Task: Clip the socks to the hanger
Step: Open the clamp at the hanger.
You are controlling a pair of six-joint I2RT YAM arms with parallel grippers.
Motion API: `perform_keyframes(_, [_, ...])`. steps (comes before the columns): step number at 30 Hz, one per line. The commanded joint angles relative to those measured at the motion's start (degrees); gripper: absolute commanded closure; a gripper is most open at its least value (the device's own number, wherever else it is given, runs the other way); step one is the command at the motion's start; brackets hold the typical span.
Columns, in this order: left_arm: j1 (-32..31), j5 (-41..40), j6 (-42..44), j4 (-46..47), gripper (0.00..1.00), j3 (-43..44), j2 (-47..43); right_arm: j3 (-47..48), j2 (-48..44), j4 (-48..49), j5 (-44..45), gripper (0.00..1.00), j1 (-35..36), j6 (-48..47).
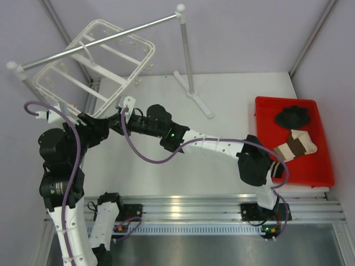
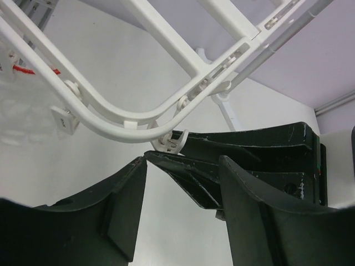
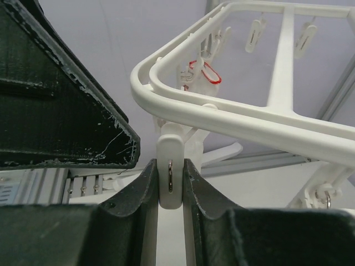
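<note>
The white hanger (image 1: 94, 61) hangs tilted from the grey rail at the back left. My right gripper (image 3: 170, 164) is shut on one of its white dangling clips (image 3: 170, 145) at the frame's near corner (image 1: 128, 103). My left gripper (image 2: 183, 166) stands open just beside it with nothing between its fingers, and it faces the right gripper's black fingers (image 2: 194, 172) and the clip (image 2: 169, 143). The socks lie in the red tray (image 1: 321, 166) on the right: a black bunched one (image 1: 294, 116) and a brown-and-white striped one (image 1: 297, 145).
A grey metal rail (image 1: 105, 40) on upright poles carries the hanger; its right pole's foot (image 1: 194, 97) stands on the white table. A purple cable (image 1: 144, 155) loops across the table between the arms. An aluminium rail (image 1: 211, 208) runs along the near edge.
</note>
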Motion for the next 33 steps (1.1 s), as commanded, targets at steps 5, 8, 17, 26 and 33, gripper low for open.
perform_keyframes(5, [-0.14, 1.46, -1.04, 7.82, 0.42, 0.01, 2.31, 0.28, -4.72, 0.87, -2.83, 1.00, -1.22, 1.53])
perform_keyframes(8, [-0.14, 1.98, -0.77, 8.87, 0.42, 0.62, 3.19, 0.45, -4.63, 0.78, -2.74, 1.00, -1.31, 1.62])
perform_keyframes(17, [-0.14, 6.37, -0.07, 6.07, 0.41, 9.49, 6.44, 2.56, -3.84, -0.01, -1.34, 1.00, -1.57, 1.27])
perform_keyframes(26, [-0.14, 7.70, 1.16, 0.88, 0.41, 13.37, 8.21, 3.27, -2.79, 0.25, -1.69, 1.00, -2.19, 2.58])
perform_keyframes(33, [-0.14, 9.81, 1.78, -2.28, 0.41, 12.14, 7.86, 3.09, -3.14, -0.01, -2.92, 1.00, -2.81, 2.58])
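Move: The clamp lies about 5 cm ahead of the left hand, some 1 cm to its right and roughly level with its open fingers. The hanger's rounded corner is about 4 cm ahead of that hand, 2 cm to its left and 2 cm above; the next clamp along the bar is some 13 cm ahead and 6 cm to its right, at about its height. The right hand already has the clamp between its fingertips, 1 cm to its left. The right fingers keep their pinch on the clamp, easing about 1 cm forward and to the right. The left hand, jaws still partly open, first edges some 2 cm forward towards the clamp, then backs off slightly while climbing to about 7 cm higher and drifting 2 cm left, and sinks a little at the end, having turned nearly 10 degrees clockwise. ##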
